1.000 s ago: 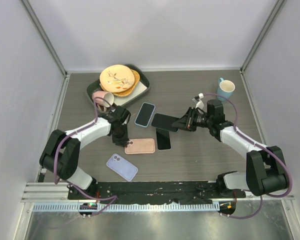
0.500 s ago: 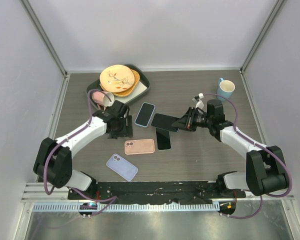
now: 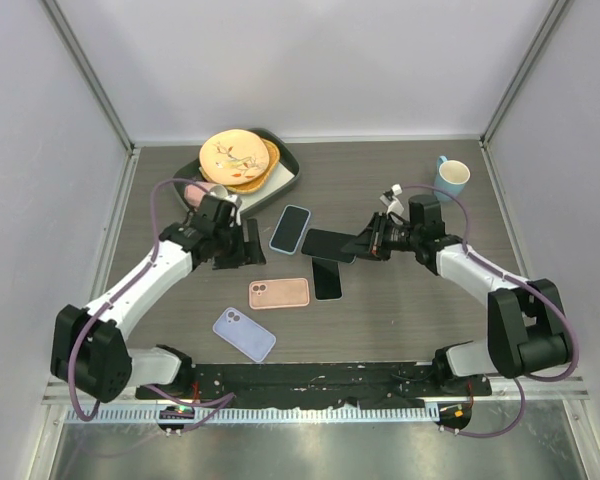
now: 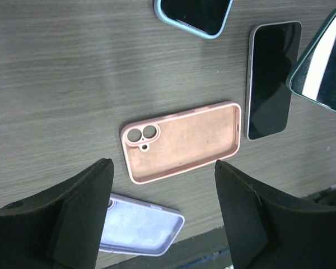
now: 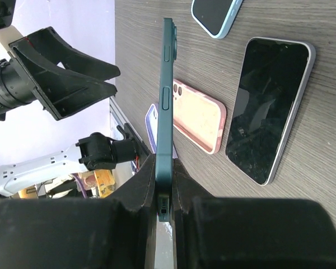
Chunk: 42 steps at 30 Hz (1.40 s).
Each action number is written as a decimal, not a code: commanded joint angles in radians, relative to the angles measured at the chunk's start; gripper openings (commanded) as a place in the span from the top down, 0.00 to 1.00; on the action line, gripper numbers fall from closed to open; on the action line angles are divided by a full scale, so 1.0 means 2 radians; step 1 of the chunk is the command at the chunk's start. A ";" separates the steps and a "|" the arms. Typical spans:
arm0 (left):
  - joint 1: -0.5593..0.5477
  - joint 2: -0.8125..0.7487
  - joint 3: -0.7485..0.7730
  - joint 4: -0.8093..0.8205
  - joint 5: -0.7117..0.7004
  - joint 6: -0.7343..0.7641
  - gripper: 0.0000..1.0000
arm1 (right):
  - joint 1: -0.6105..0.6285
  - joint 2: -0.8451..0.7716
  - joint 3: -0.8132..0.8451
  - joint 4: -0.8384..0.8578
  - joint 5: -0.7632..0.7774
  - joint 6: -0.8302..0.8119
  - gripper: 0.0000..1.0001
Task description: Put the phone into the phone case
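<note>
An empty pink phone case (image 3: 279,293) lies open side up on the table; it also shows in the left wrist view (image 4: 182,141) and the right wrist view (image 5: 199,115). A bare black phone (image 3: 327,278) lies screen up just right of it. My right gripper (image 3: 372,243) is shut on the end of a dark teal phone (image 3: 330,244), holding it above the table; in the right wrist view the teal phone (image 5: 167,84) is edge-on. My left gripper (image 3: 242,245) is open and empty, above and left of the pink case, which lies below the left gripper (image 4: 162,164).
A phone in a light blue case (image 3: 290,228) lies behind the pink case. A lavender case (image 3: 244,334) lies near the front edge. A tray (image 3: 287,183) with plates and a pink mug (image 3: 204,195) stand back left, a blue mug (image 3: 451,178) back right.
My left gripper has drawn back, away from the pink case's left end, and risen. My right gripper has barely moved, still holding the teal phone.
</note>
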 commanded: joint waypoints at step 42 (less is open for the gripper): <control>0.304 -0.131 -0.151 0.222 0.408 -0.087 0.22 | 0.170 0.181 0.221 -0.124 -0.022 -0.105 0.99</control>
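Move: The right hand holds the dark phone; the empty pink case lies about 19 cm to its left, 6 cm back and 12 cm below. The black phone lies on the table 7 cm left and 2 cm back of the right hand, the blue-cased phone 16 cm left and 11 cm ahead. From the empty left hand, the pink case is some 7 cm right, 4 cm back and 10 cm below. Right hand carries its phone about 10 cm left towards the pink case; left hand clears left and up. ##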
